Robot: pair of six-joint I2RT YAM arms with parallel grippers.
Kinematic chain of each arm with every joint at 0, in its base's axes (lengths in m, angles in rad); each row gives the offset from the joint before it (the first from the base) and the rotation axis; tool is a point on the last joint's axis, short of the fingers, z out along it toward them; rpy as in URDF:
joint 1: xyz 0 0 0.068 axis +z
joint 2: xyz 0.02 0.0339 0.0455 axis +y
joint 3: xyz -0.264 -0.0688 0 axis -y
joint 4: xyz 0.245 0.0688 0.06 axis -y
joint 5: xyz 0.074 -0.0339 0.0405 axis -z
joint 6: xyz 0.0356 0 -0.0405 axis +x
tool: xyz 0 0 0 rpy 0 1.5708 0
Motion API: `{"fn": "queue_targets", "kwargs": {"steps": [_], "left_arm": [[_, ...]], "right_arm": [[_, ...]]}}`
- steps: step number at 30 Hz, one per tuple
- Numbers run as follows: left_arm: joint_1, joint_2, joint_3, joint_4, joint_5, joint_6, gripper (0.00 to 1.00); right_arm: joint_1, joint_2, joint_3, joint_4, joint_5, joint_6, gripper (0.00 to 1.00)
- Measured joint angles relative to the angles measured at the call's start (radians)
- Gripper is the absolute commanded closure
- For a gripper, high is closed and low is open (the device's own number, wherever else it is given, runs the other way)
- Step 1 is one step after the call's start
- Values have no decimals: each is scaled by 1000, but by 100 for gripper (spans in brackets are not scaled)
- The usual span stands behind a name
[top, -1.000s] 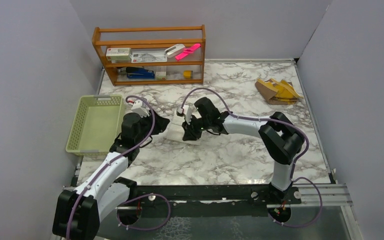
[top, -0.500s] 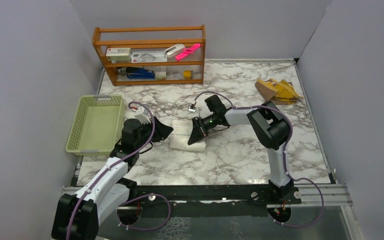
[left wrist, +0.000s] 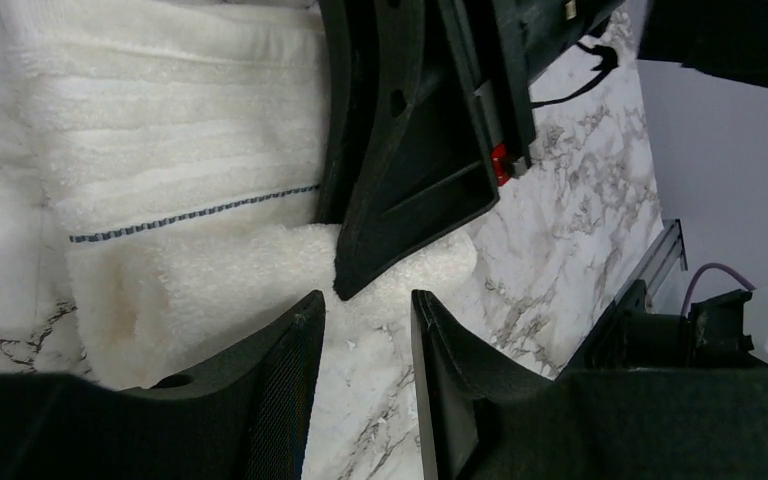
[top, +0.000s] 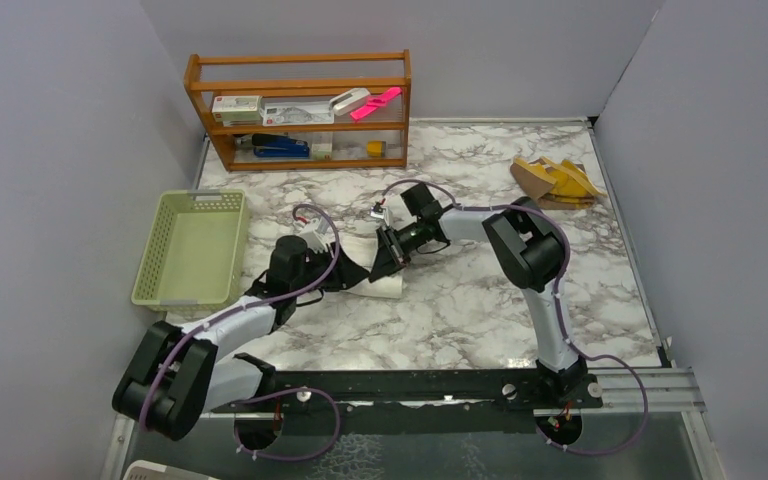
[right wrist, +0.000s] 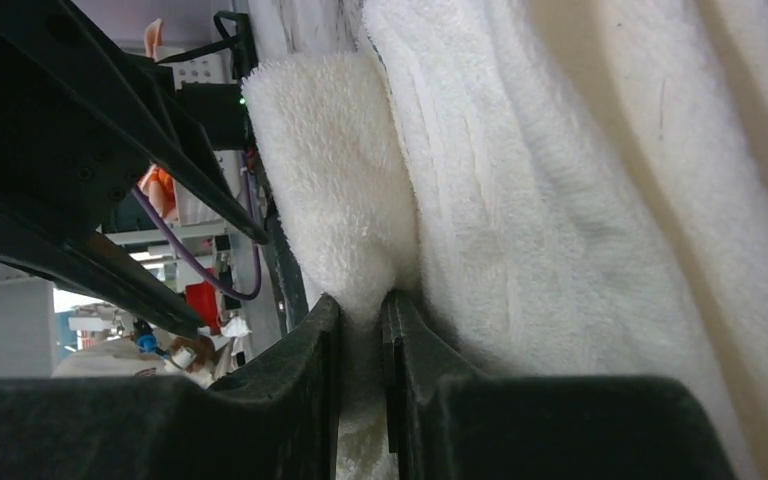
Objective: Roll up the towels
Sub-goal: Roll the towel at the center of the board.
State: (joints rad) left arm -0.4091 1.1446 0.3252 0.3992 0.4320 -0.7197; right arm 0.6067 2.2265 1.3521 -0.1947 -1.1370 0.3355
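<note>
The white towel [top: 388, 288] lies partly rolled on the marble table between my two grippers; most of it is hidden under them in the top view. My right gripper [top: 382, 265] is shut on a fold of the white towel [right wrist: 560, 200], pinched between its fingertips [right wrist: 360, 305]. My left gripper [top: 352, 275] stands open at the near edge of the towel [left wrist: 190, 180], with bare marble showing between its fingers [left wrist: 365, 310]. The right gripper's black finger [left wrist: 410, 150] rests on the towel just ahead of it. The mustard-yellow towel [top: 555, 180] lies crumpled at the far right.
A pale green basket [top: 190, 200] stands at the left edge of the table. A wooden shelf [top: 300, 110] with small office items stands at the back. White walls close in the table on three sides.
My left arm has dropped low and reached right to the towel's near edge. The right gripper has turned and stayed in about the same place with the towel fold.
</note>
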Motion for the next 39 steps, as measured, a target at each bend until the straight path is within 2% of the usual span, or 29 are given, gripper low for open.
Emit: {"fn": "queue_targets", "kwargs": {"steps": [5,6,10,17,21,25,29,35,39], "left_arm": [[-5,113,-2,50,-23,0,61],[-5,133,-2,59,-35,1,62],[-5,185,2,101,-58,3,62],[-3,225,26,89,-117,32,62],[-5,227,29,74,-134,47,62],[-5,235,41,61,-135,57,62],[-4,249,51,58,-134,61,62],[-3,264,67,53,-134,66,62],[-3,266,74,42,-134,72,62]], "right_arm": [[0,-1,15,-26,28,-11,68],[0,-2,15,-28,32,-18,59],[0,-40,-6,-18,67,-64,38],[-15,-309,-190,71,261,-192,25],[-8,-459,-312,198,359,-250,10],[32,-620,-508,395,486,-378,5],[191,-770,-706,579,620,-570,4],[383,-724,-721,657,862,-856,7],[441,-624,-694,667,1018,-978,12]]}}
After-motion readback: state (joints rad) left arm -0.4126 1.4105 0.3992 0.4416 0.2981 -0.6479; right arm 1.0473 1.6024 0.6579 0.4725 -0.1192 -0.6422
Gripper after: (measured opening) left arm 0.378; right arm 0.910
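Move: The towel's rolled near edge lies just ahead of my left hand, its middle roughly 3 cm forward, 2 cm right and 7 cm below. My right fingers already pinch this roll, with its middle about 1 cm to their left and 1 cm below. The towel's flat part continues some 5 cm beyond the roll. The green basket stands around 34 cm left of my left hand and 4 cm farther out. I bring my left hand down about 5 cm and some 3 cm forward until its part-open fingertips rest on the near side of the roll, then hold there. Meanwhile my right hand lets go, opens wide, backs off up and to the right, then swings back towards me and left, rolling roughly 100 degrees with its top tipping towards my base. It finally sinks again beside the roll. ##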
